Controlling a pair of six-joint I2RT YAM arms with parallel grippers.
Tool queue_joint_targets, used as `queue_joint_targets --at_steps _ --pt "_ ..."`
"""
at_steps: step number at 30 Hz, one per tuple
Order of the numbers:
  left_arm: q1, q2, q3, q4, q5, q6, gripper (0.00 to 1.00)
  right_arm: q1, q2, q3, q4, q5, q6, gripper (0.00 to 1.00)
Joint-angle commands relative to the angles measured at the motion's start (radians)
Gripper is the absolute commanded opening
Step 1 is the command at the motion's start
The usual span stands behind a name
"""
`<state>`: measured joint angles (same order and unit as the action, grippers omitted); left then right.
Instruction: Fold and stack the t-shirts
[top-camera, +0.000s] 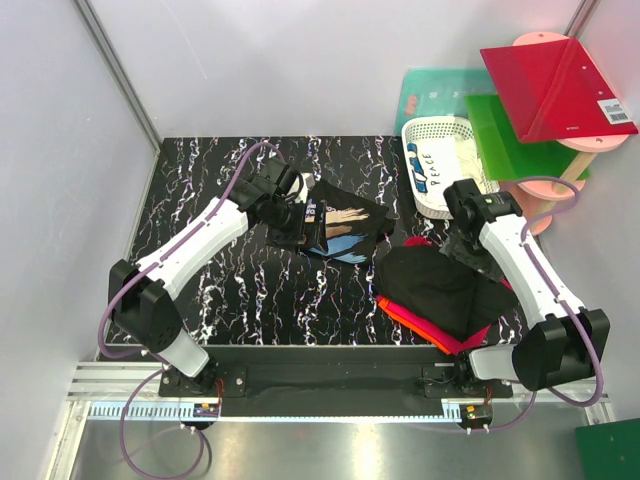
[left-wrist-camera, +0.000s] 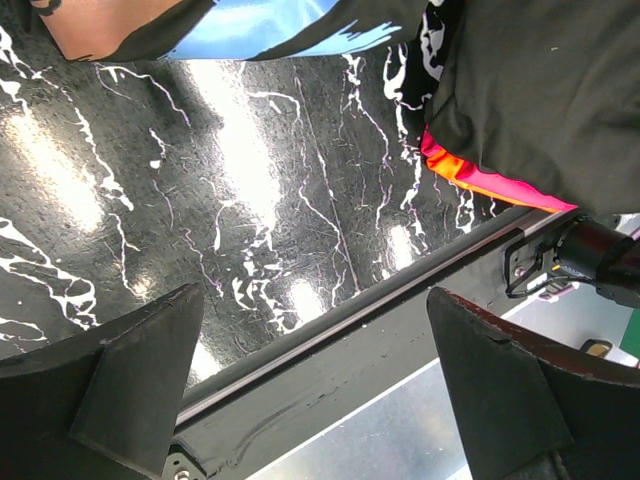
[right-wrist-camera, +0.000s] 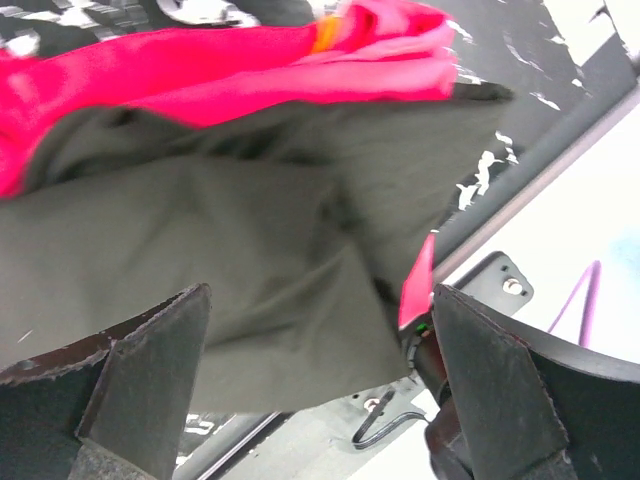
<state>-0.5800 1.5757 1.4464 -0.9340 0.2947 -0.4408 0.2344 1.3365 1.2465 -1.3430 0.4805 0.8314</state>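
Observation:
A crumpled black t-shirt with a blue and tan print (top-camera: 348, 232) lies mid-table; its edge shows at the top of the left wrist view (left-wrist-camera: 260, 22). My left gripper (top-camera: 305, 222) is at that shirt's left edge, open, and nothing sits between its fingers (left-wrist-camera: 140, 370). A heap of t-shirts lies at the front right: a black one (top-camera: 440, 288) (right-wrist-camera: 220, 240) on top, with red (top-camera: 425, 328) (right-wrist-camera: 200, 70) and orange cloth (left-wrist-camera: 470, 178) under it. My right gripper (top-camera: 457, 245) hovers over the heap's far edge, open and holding nothing (right-wrist-camera: 320, 370).
A white lattice basket (top-camera: 440, 160) stands at the back right. Behind and beside it lean a red board (top-camera: 555, 85), a green board (top-camera: 510, 135) and a teal one (top-camera: 430, 90). Bare marbled tabletop (top-camera: 260, 290) lies between the arms. Grey walls close in the sides.

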Motion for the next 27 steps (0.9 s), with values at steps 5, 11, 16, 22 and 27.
queue_joint_targets --at_steps 5,11,16,22,27 --pt "0.000 0.014 0.019 0.014 0.049 0.014 0.99 -0.081 -0.017 -0.078 -0.174 -0.028 -0.044 0.99" --pt "0.000 0.023 0.023 0.014 0.052 0.020 0.99 -0.084 0.044 -0.090 -0.048 -0.121 -0.081 0.45" --pt "0.000 0.023 0.014 0.011 0.046 0.020 0.99 -0.084 0.063 -0.061 -0.028 -0.154 -0.087 0.00" --pt "0.000 0.030 -0.003 0.011 0.046 0.016 0.99 -0.084 -0.083 0.074 -0.155 -0.129 -0.061 0.00" --pt "0.000 0.049 0.002 0.011 0.050 0.020 0.99 -0.084 -0.180 0.125 -0.281 -0.099 -0.026 0.00"
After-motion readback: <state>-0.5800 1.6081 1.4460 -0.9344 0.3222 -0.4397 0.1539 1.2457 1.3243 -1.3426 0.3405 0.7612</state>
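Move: The t-shirt stack, black on top with red and orange edges below, has its middle about 5 cm back and 4 cm left of the open right hand, some 13 cm below. The white basket stands about 20 cm ahead of this hand and 2 cm left; the printed t-shirt lies about 25 cm left and 9 cm ahead. From the left hand, the stack is roughly 30 cm to the right and 9 cm back. Over the t-shirt stack's far right part, the open right hand sinks about 4 cm towards the cloth, easing back and first slightly right, its fingertips tilting back. The fingers shut fully on nothing visible, above the cloth; then the closed hand rises some 7 cm and drifts forward, away from the stack, fingertips swinging forward about 20 degrees. ##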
